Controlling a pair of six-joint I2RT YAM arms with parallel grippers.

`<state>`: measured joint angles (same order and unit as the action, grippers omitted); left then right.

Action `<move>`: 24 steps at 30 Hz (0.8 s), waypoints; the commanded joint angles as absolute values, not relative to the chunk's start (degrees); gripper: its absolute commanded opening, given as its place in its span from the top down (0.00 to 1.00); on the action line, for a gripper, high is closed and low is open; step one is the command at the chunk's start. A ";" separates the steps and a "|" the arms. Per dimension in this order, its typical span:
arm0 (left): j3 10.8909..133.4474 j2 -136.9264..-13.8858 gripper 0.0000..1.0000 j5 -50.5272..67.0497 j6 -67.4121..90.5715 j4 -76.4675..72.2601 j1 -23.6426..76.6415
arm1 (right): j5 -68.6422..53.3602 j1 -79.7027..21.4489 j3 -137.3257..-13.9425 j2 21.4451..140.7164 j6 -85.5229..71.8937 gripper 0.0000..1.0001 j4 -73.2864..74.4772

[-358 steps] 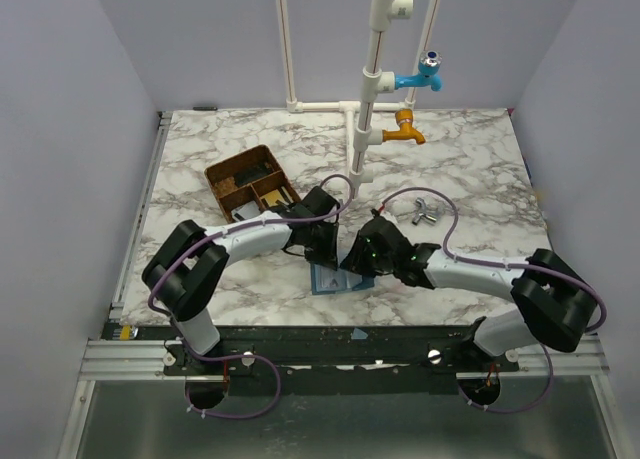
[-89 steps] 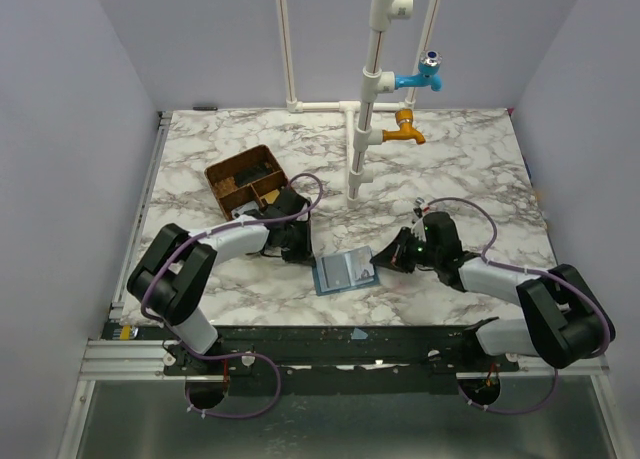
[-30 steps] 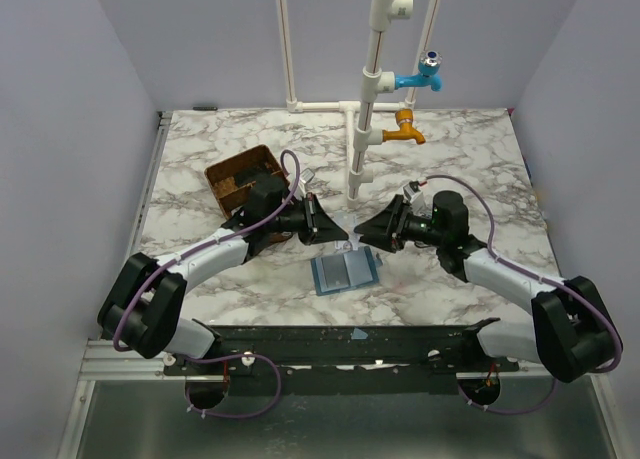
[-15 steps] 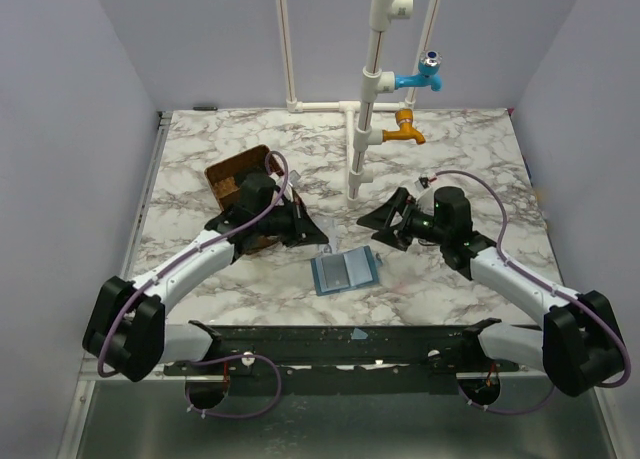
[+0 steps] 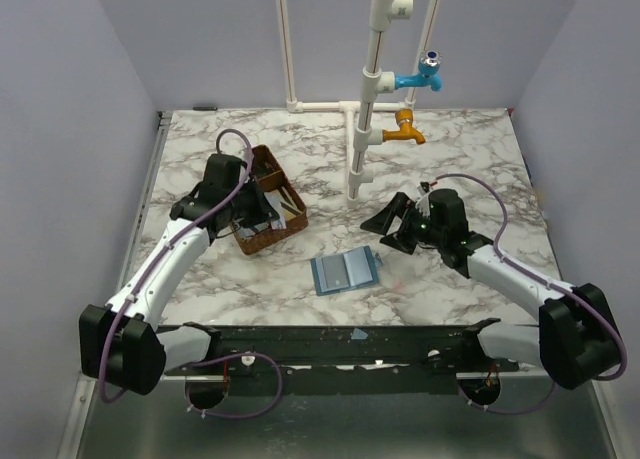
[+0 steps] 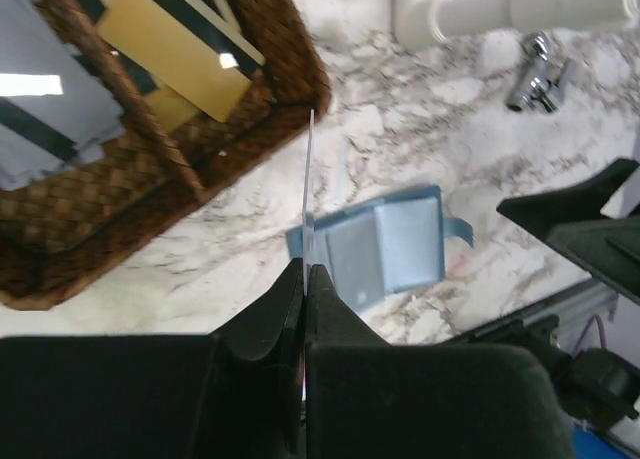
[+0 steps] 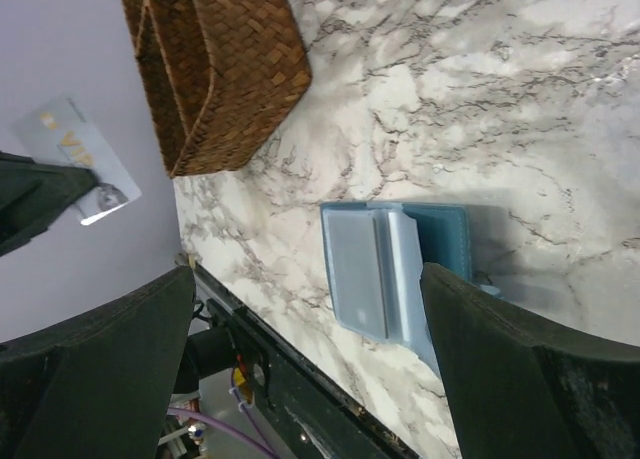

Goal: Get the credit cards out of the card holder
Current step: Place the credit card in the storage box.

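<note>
The blue card holder [image 5: 344, 271] lies open and flat on the marble, also seen in the left wrist view [image 6: 400, 241] and the right wrist view [image 7: 440, 241]. A pale grey credit card [image 7: 355, 271] shows on its face. My left gripper [image 5: 252, 211] hangs over the brown tray, shut on a thin credit card [image 6: 307, 189] seen edge-on; the right wrist view shows that card's pale face [image 7: 78, 159]. My right gripper [image 5: 388, 231] hovers just right of the holder, open wide with nothing between its fingers [image 7: 100, 369].
The brown woven divided tray [image 5: 285, 219] sits left of the holder, with grey and gold cards [image 6: 180, 54] in its compartments. A white pipe stand [image 5: 362, 129] with blue and orange taps rises behind. A metal fitting [image 6: 535, 69] lies near the pipe.
My left arm swung back and left, carrying the card from near the holder to above the tray. My right gripper opened wide and drew slightly right.
</note>
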<state>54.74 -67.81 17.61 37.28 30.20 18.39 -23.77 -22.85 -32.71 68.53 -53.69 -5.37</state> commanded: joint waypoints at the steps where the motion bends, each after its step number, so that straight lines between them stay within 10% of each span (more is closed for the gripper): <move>1: 61.40 -72.18 1.00 8.90 33.93 38.10 14.39 | -21.55 -22.64 -33.37 72.04 -51.37 0.03 -3.38; 24: 64.01 -86.34 0.92 2.55 33.77 35.33 8.44 | -22.08 -22.66 -38.71 74.94 -45.77 0.02 -0.18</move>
<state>63.37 -85.80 3.62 34.28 36.53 8.95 -23.09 -22.85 -36.80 75.53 -47.81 -2.46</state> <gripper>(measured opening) 0.020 0.973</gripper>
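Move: The left hand, shut on a white card, has the storage box's near-left compartment with the white cards about 8 cm ahead, 10 cm to its left and 15 cm below. The gold-card compartment is roughly 12 cm straight ahead of this hand; the blue card holder lies some 6 cm back and 18 cm to its right, both far below. From the right hand, the white-card compartment is about 8 cm ahead and 39 cm to the left. Still pinching the white card between shut fingertips, the left hand swings left and forward towards the box's white-card compartment, then mostly sinks, about 9 cm left, 7 cm down and 6 cm forward in all. Its wrist turns some 25 degrees, bringing the fingers steeper and counter-clockwise. The empty right hand, wide open, dips about 4 cm and comes partly back up. ##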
